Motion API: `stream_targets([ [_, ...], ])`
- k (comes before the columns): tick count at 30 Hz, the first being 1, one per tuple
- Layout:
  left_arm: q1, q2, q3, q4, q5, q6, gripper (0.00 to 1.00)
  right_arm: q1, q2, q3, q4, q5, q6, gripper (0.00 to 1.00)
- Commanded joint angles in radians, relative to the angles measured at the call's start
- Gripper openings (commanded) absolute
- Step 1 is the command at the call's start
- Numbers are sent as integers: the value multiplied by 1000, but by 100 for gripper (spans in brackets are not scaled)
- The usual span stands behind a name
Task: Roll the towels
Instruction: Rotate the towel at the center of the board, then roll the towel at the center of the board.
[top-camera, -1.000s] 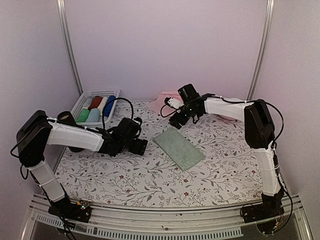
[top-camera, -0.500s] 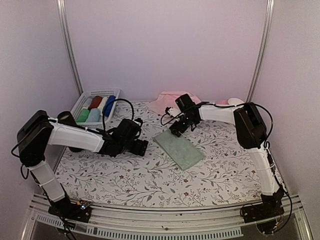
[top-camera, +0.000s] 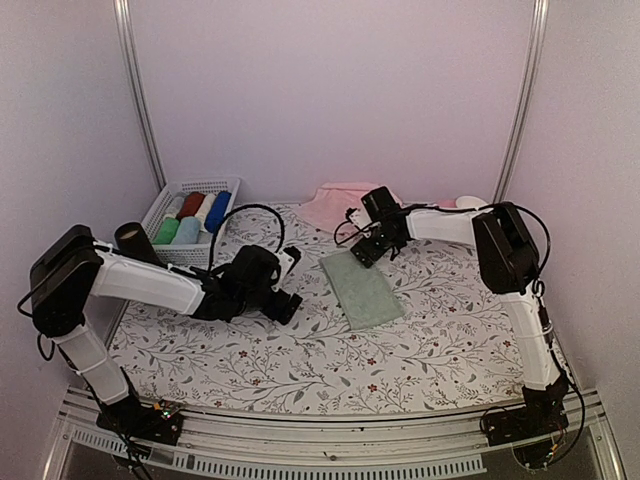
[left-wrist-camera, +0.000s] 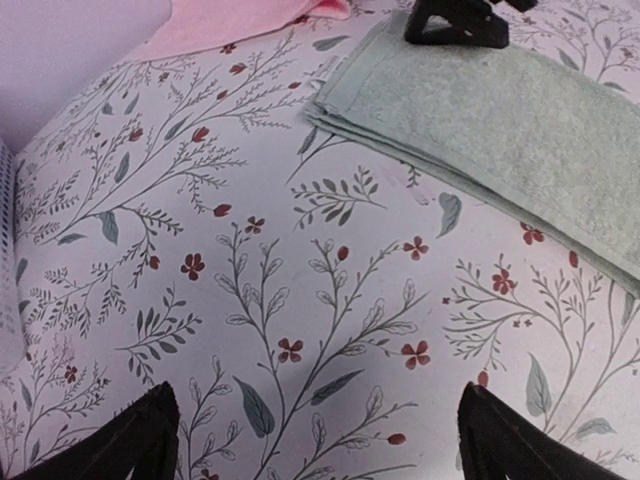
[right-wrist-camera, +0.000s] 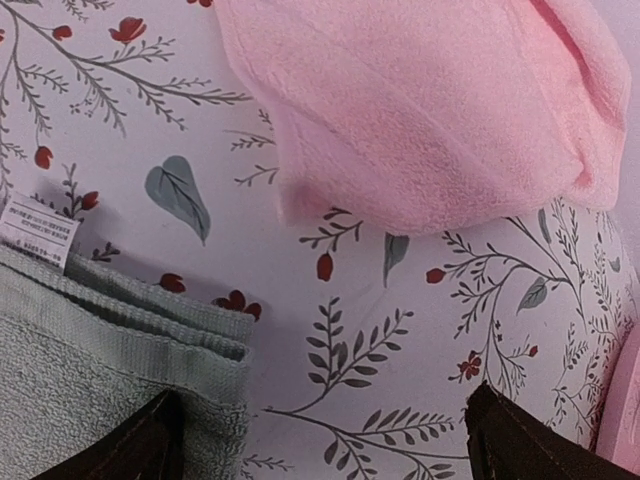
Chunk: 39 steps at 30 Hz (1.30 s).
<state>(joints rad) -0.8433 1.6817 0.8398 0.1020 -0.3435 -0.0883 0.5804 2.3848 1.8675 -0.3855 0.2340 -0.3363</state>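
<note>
A pale mint green towel (top-camera: 364, 291) lies folded flat on the flowered tablecloth, and the left wrist view shows it at the upper right (left-wrist-camera: 520, 130). Behind it a pale pink towel (top-camera: 335, 205) lies crumpled by the back wall. My right gripper (top-camera: 366, 252) hangs open over the green towel's far end. In its own view one finger is above the green towel's corner (right-wrist-camera: 100, 350), and the pink towel (right-wrist-camera: 430, 100) lies just beyond. My left gripper (top-camera: 289, 305) stands open, low over bare cloth left of the green towel, with nothing between its fingers.
A white basket (top-camera: 172, 195) with several rolled cloths stands at the back left. A dark cylinder (top-camera: 132, 238) stands in front of it. A pink saucer with a white cup (top-camera: 466, 204) sits at the back right. The side walls are close.
My right gripper came down from the pink towel to the green towel's far end, and that end swung to the right. My left gripper shifted right and nearer, toward the green towel.
</note>
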Motion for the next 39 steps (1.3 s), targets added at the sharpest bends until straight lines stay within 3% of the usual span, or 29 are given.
stream_targets([
  [1,-85,20,9,115,12,232,97,-45,-44,-41,-66,51,-14,99],
  [10,-186,58,-1,295,133,533,97,-70,-141,-47,-120,24,-24,99],
  [14,-189,82,6,339,222,685,84,-78,-241,-80,-151,-60,-51,99],
  [18,-189,153,60,305,278,780,82,-88,-400,-163,-156,-112,-87,99],
  [24,-198,269,143,275,282,841,79,-149,-676,-312,-160,-232,-96,99],
  [35,-203,395,224,243,259,856,56,-342,-934,-514,-99,-439,-104,99],
  [39,-209,425,258,193,262,849,40,-344,-989,-579,-56,-483,-151,99],
])
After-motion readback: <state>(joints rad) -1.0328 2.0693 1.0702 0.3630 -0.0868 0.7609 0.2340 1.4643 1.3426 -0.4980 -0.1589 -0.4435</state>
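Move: On the table to the left hand's right lies the green towel: its near-left corner is about 16 cm right, 4 cm back and 6 cm below, its middle some 19 cm right and 9 cm ahead. From the right hand, whose left finger is on the towel's far right end, that middle is about 11 cm back and 5 cm left. The pink towel lies 18 cm ahead and 8 cm left of the right hand, the pink plate 15 cm ahead and 24 cm right. Sweeping about 16 cm right and slightly back, the left hand rises a little, then sinks to the green towel's near-left corner, turning clockwise some 50 degrees and half closing its open fingers around it. The right hand, open, first drags its left finger on the far end about 5 cm right, then lifts off steeply and swings back and farther right. ##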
